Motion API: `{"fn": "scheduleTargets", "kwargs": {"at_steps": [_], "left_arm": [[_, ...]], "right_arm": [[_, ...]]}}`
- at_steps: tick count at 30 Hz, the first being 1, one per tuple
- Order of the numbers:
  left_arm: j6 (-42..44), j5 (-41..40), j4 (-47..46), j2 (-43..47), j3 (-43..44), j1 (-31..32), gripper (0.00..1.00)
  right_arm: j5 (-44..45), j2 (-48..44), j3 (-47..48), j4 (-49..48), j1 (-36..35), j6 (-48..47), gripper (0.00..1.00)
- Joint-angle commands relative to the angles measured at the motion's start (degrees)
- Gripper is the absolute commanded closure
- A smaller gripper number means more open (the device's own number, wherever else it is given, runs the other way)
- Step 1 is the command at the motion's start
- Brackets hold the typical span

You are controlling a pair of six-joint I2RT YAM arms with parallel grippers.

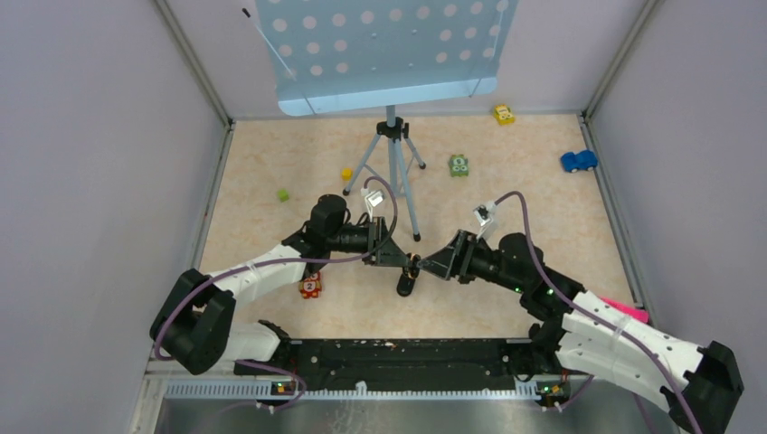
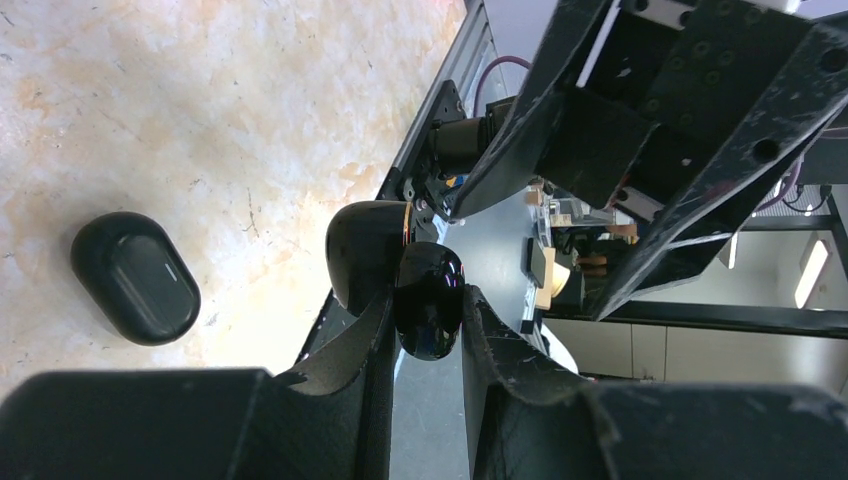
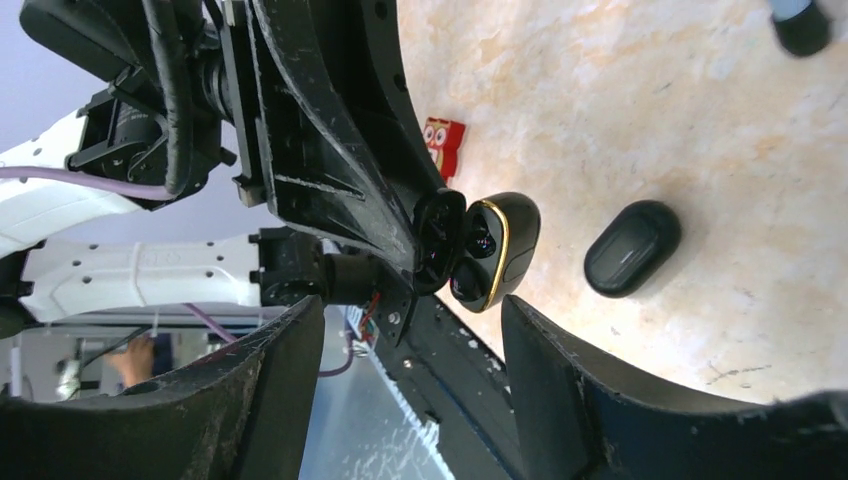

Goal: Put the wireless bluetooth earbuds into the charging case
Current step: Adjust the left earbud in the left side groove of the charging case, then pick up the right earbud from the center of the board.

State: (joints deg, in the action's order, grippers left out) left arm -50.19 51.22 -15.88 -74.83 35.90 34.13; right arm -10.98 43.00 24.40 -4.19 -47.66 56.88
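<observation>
My left gripper (image 2: 428, 295) is shut on the glossy black lid (image 2: 430, 322) of the charging case (image 3: 505, 250), holding it open above the table. The case body (image 2: 365, 250) has a gold rim. Two dark rounded earbuds (image 3: 478, 240) sit in its hollows, as far as I can tell. From above, the case (image 1: 412, 266) hangs between the left gripper (image 1: 403, 260) and the right gripper (image 1: 432, 262). My right gripper (image 3: 410, 305) is open, its fingers wide apart just short of the case and holding nothing.
A closed black oval pod (image 1: 406, 287) (image 2: 135, 278) (image 3: 632, 248) lies on the table under the case. A red owl block (image 1: 310, 287) sits by the left arm. A tripod (image 1: 395, 172) carries a blue perforated panel (image 1: 384, 54). Small toys (image 1: 459, 165) and a blue car (image 1: 579, 161) lie farther back.
</observation>
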Motion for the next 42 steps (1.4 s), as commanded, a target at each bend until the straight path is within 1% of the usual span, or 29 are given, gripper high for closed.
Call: {"fn": "scheduleTargets", "kwargs": {"at_steps": [1, 2, 3, 5, 7, 8, 9, 12, 15, 17, 19, 20, 22, 23, 27, 29, 31, 36, 40, 42], "left_arm": [[1.3, 1.1, -2.2, 1.2, 1.1, 0.1, 1.00], [1.8, 1.2, -1.9, 1.4, 1.2, 0.1, 1.00], [2.4, 1.6, -1.4, 1.3, 1.3, 0.1, 1.00], [4.1, 5.1, -0.3, 0.2, 2.1, 0.1, 1.00], [6.8, 8.1, 2.8, -1.2, 3.1, 0.2, 1.00], [8.1, 7.7, 4.9, -1.3, 3.2, 0.1, 1.00], [8.9, 7.1, 6.4, -1.0, 3.0, 0.2, 1.00], [9.1, 5.5, 7.0, 0.1, 1.8, 0.1, 1.00], [6.8, 5.7, 5.1, 0.6, 1.1, 0.2, 1.00], [6.2, 6.1, 4.6, 0.9, 1.3, 0.2, 1.00], [6.5, 6.0, 4.8, 1.3, 1.5, 0.2, 1.00], [6.6, 6.0, 4.8, 1.4, 1.5, 0.2, 1.00], [6.8, 6.1, 4.7, 1.2, 1.4, 0.2, 1.00], [6.8, 6.1, 4.6, 1.1, 1.3, 0.2, 1.00], [7.4, 6.7, 3.3, 0.7, 0.8, 0.3, 1.00], [7.6, 7.7, 3.0, 0.1, 0.9, 0.3, 1.00], [7.9, 8.5, 3.0, -0.5, 1.1, 0.3, 1.00], [8.9, 8.5, 3.9, -0.3, 1.4, 0.3, 1.00], [9.0, 8.3, 3.8, -0.4, 1.3, 0.3, 1.00], [9.1, 8.5, 3.9, -0.6, 1.6, 0.3, 1.00]], "right_arm": [[5.3, -2.5, 6.8, 13.4, 1.1, -6.4, 0.36], [8.5, -2.5, 8.9, 19.3, 1.2, -7.2, 0.36], [13.7, -2.1, 11.0, 25.4, 1.3, -8.1, 0.36], [23.7, -0.9, 14.8, 36.1, 1.3, -9.1, 0.36], [31.4, 0.6, 15.8, 42.8, 1.8, -9.3, 0.36], [33.1, 1.6, 15.9, 44.6, 3.4, -8.8, 0.36], [32.9, 2.6, 15.9, 45.4, 5.3, -8.8, 0.36], [30.0, 6.2, 14.0, 43.7, 11.3, -9.5, 0.39], [28.0, 11.6, 12.1, 39.8, 17.1, -13.4, 0.41], [28.5, 15.6, 12.8, 39.0, 19.5, -15.4, 0.45], [28.1, 18.1, 12.9, 36.6, 20.8, -16.5, 0.53], [27.1, 19.0, 12.5, 34.1, 21.4, -16.6, 0.55], [24.7, 20.5, 11.6, 31.1, 22.7, -16.3, 0.56], [24.6, 21.0, 11.1, 30.2, 23.0, -15.6, 0.56], [25.0, 21.7, 8.2, 26.6, 23.4, -12.1, 0.63], [24.9, 21.7, 7.0, 25.2, 23.4, -10.5, 0.63], [24.7, 21.8, 6.0, 23.0, 23.4, -9.4, 0.61], [24.5, 22.6, 4.5, 19.0, 23.3, -8.2, 0.59], [25.4, 24.6, 4.6, 17.4, 23.4, -8.7, 0.60], [25.9, 25.6, 4.9, 17.0, 23.3, -9.0, 0.64]]}}
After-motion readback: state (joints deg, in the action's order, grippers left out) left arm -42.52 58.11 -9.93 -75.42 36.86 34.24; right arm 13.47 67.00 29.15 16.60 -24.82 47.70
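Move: From the right hand, the loose earbud lies on the table about 17 cm to the right, 13 cm ahead and 20 cm below. The charging case is some 3 cm left, 2 cm ahead and 2 cm below; the black oval case is 3 cm left, 5 cm ahead, and the tripod foot straight ahead by 17 cm, both 19 cm down. From the left hand, the earbud is about 21 cm right, 12 cm ahead, 18 cm below. The right hand leaves the charging case and sweeps fast to its right, some 17 cm, while sinking about 16 cm and reaching forward, its fingers swinging clockwise from pointing left to forward and steeply down, then it eases in just above the loose earbud with the gap narrowed from wide to under half open. The left gripper keeps its grip on the charging case, drawing it back about 2 cm and turning it slightly clockwise. ##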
